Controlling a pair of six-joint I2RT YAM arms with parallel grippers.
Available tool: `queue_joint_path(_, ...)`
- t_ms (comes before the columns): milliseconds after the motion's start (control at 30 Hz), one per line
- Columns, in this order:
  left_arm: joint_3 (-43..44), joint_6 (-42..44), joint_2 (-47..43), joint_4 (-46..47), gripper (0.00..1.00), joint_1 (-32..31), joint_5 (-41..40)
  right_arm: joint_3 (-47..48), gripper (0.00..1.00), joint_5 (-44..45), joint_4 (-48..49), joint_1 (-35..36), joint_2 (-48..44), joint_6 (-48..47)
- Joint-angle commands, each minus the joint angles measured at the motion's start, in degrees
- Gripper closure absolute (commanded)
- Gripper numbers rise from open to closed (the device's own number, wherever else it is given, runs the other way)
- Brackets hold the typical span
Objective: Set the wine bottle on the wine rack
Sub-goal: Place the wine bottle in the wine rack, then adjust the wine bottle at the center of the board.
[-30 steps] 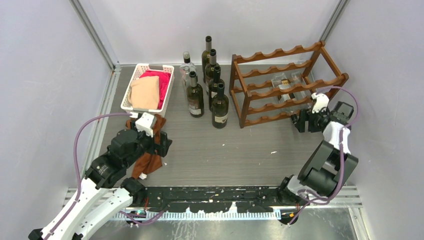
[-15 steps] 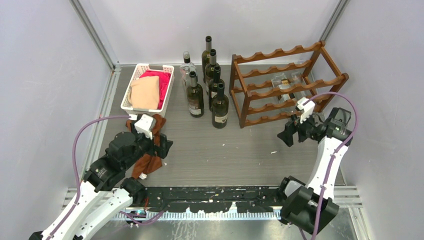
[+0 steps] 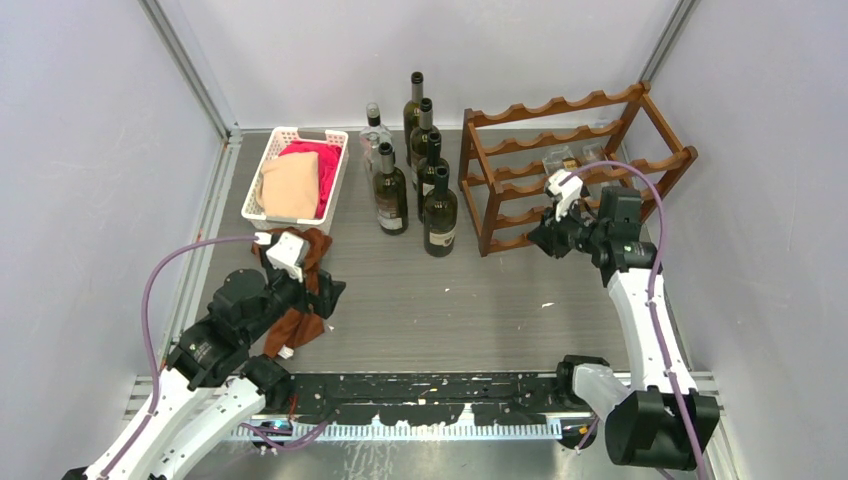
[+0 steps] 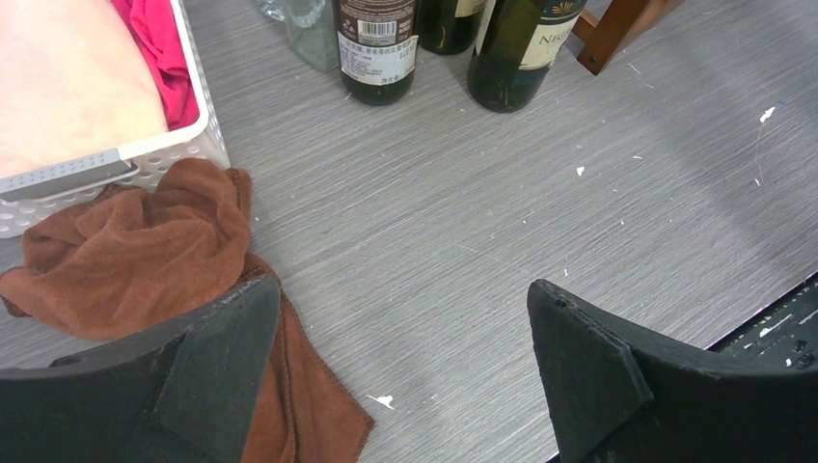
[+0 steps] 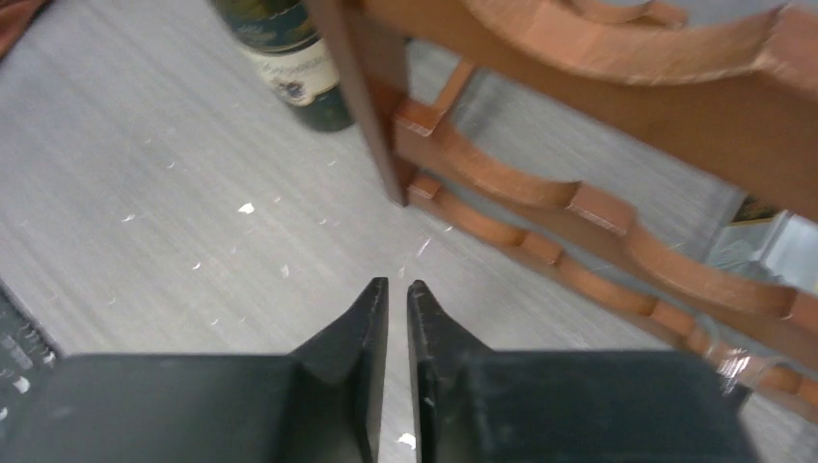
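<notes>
The reddish-brown wine rack (image 3: 555,105) stands at the back right. A clear glass bottle (image 3: 567,163) lies on one of its middle tiers. Several dark wine bottles (image 3: 440,212) stand upright in a cluster left of the rack, along with one clear bottle. My right gripper (image 3: 540,240) hovers in front of the rack's lower left corner. In the right wrist view its fingers (image 5: 397,285) are nearly together with nothing between them, pointing at the floor beside the rack (image 5: 598,58) and a dark bottle (image 5: 289,58). My left gripper (image 4: 405,289) is open and empty above the floor, with bottles (image 4: 378,48) ahead.
A white slotted basket (image 3: 285,135) with pink and peach cloths sits at the back left. A brown cloth (image 3: 300,320) lies on the floor beneath my left gripper, next to the basket (image 4: 145,159). Grey walls close in on both sides and the back.
My right arm has swung left from the rack's right end to its front left corner, and its jaws have closed from wide apart. The left arm has barely moved.
</notes>
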Motion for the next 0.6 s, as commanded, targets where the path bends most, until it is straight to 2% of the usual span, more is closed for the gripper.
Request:
queue_joint_path(0,-0.14,1.47,1.17,3.60,0.01,0.31,-0.15,-2.21,0.90,12.16,18.82,5.22,0.55,13.82)
queue_joint_path(133,0.06,2.02,2.57,3.57,0.02,0.78,-0.23,-5.05,0.96,22.65,26.34,13.43,1.55,17.25)
queue_joint_path(333,-0.08,2.25,2.97,3.69,0.02,2.20,0.46,-8.24,0.97,39.25,37.54,21.74,2.18,22.38)
queue_joint_path(567,-0.19,2.21,3.56,4.05,0.03,3.12,2.22,-11.20,0.97,43.72,45.56,26.82,3.12,24.17)
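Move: The upper end of the rack's left front post is roughly 9 cm ahead of the empty right hand and 9 cm to its left, about level with it. The nearest green wine bottle stands about 9 cm ahead and 20 cm to the left, and a clear bottle lies in the rack some 16 cm ahead and 5 cm to the right, both lower. From the left hand, that post end is about 18 cm ahead and 31 cm to the right. Forward and to its left, the right hand sweeps about 8 cm along the rack's front towards the top of the left front post, dipping slightly and coming back up. The wrist turns some 15 degrees clockwise and tips the fingers upward by about 10, while the part-open fingers finish closing on nothing; their tips end close to the post, whether touching can't be seen. ##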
